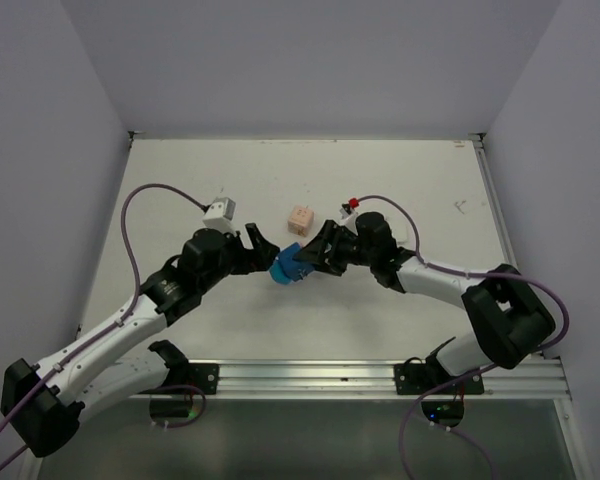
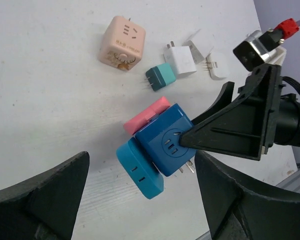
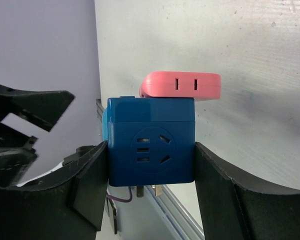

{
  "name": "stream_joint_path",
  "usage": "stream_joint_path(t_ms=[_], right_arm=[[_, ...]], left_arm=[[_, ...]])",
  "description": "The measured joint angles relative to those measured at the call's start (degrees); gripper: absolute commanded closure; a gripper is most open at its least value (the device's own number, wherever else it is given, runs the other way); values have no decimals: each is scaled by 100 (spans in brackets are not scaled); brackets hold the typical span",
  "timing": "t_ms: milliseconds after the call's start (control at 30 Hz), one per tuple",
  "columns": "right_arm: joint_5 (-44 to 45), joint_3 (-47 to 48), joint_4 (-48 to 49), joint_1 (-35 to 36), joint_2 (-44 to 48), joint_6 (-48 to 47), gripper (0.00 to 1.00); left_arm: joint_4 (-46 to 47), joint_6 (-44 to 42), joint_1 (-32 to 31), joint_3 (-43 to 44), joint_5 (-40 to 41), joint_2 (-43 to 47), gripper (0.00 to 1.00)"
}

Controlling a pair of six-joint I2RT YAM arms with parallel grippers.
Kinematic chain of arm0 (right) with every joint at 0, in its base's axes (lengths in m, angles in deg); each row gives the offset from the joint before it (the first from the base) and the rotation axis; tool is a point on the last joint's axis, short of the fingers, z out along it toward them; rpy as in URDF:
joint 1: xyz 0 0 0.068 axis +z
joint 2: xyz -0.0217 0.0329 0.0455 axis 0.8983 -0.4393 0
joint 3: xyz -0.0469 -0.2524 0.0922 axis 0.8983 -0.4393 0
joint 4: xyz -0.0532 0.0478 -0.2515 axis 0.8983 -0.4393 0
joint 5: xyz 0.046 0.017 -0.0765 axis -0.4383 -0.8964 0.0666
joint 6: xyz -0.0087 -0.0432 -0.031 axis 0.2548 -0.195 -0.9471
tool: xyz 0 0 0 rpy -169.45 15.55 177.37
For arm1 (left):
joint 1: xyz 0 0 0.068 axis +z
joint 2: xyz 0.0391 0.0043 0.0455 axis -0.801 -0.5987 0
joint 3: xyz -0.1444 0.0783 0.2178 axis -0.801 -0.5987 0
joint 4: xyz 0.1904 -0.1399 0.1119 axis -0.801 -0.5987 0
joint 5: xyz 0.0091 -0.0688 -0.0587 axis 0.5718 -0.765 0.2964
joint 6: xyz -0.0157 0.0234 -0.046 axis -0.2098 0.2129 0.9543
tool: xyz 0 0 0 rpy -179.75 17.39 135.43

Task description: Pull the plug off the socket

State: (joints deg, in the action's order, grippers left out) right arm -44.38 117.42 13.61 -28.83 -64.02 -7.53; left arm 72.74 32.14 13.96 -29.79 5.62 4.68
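A dark blue cube socket (image 3: 150, 145) is clamped between the fingers of my right gripper (image 3: 150, 150), which is shut on its two sides and holds it above the table. A pink plug (image 3: 182, 86) sits in one face of the socket. A light blue plug (image 2: 139, 170) sits in another face, turned toward my left arm. My left gripper (image 2: 141, 154) is open, with its fingers spread wide on either side of the light blue plug and touching nothing. In the top view the socket (image 1: 290, 265) hangs between the left gripper (image 1: 263, 250) and the right gripper (image 1: 315, 255).
On the table behind lie a peach cube socket (image 2: 122, 44), a small teal plug (image 2: 161, 76), a white plug (image 2: 181, 59) and a smaller white plug (image 2: 217, 65). A metal rail (image 1: 380, 375) runs along the near edge. White walls enclose the table.
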Motion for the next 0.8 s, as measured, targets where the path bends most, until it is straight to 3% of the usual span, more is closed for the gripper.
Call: stream_joint_path(t_ms=[167,267,400,500,800], right_arm=[[2,-33,103,-4,125,101,100],[4,-44,138,-26,254,129,100],[11,-50,186,-85,361,149,100],[-4,-114,286,-136,367,229,100],[-87,-374,901,-302,367,706,100]], left_arm=[[31,619,31,-326,-168,-157,17],[83,870,33,-487,-323,-341,25],[227,1143,52,-671,-457,-369,46],[479,1294,66,-852,-533,-282,57],[1322,1521,254,-1443,-898,-17,54]])
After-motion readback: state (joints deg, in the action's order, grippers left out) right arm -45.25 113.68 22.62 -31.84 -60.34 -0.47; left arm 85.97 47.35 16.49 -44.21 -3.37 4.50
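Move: The light-blue plug, on the socket stack held by the right fingers, lies about 4 cm to the left hand's right, some 7 cm below and 1 cm back. From the left hand, the blue socket in the right grip sits roughly 8 cm right, 1 cm ahead and 6 cm down; a beige cube stands on the table about 19 cm ahead and 9 cm right. The plug is some 5 cm left of the right hand, 2 cm back and 1 cm lower. The right fingers keep their grip on the blue socket, lifting it about 3 cm, easing a little forward and right while tilting slightly. The left hand, open and empty, sinks some 6 cm with a slight draw back, tips down and rolls its left side lower, then narrows its fingers to under half open close beside the light-blue plug; contact can't be made out. ##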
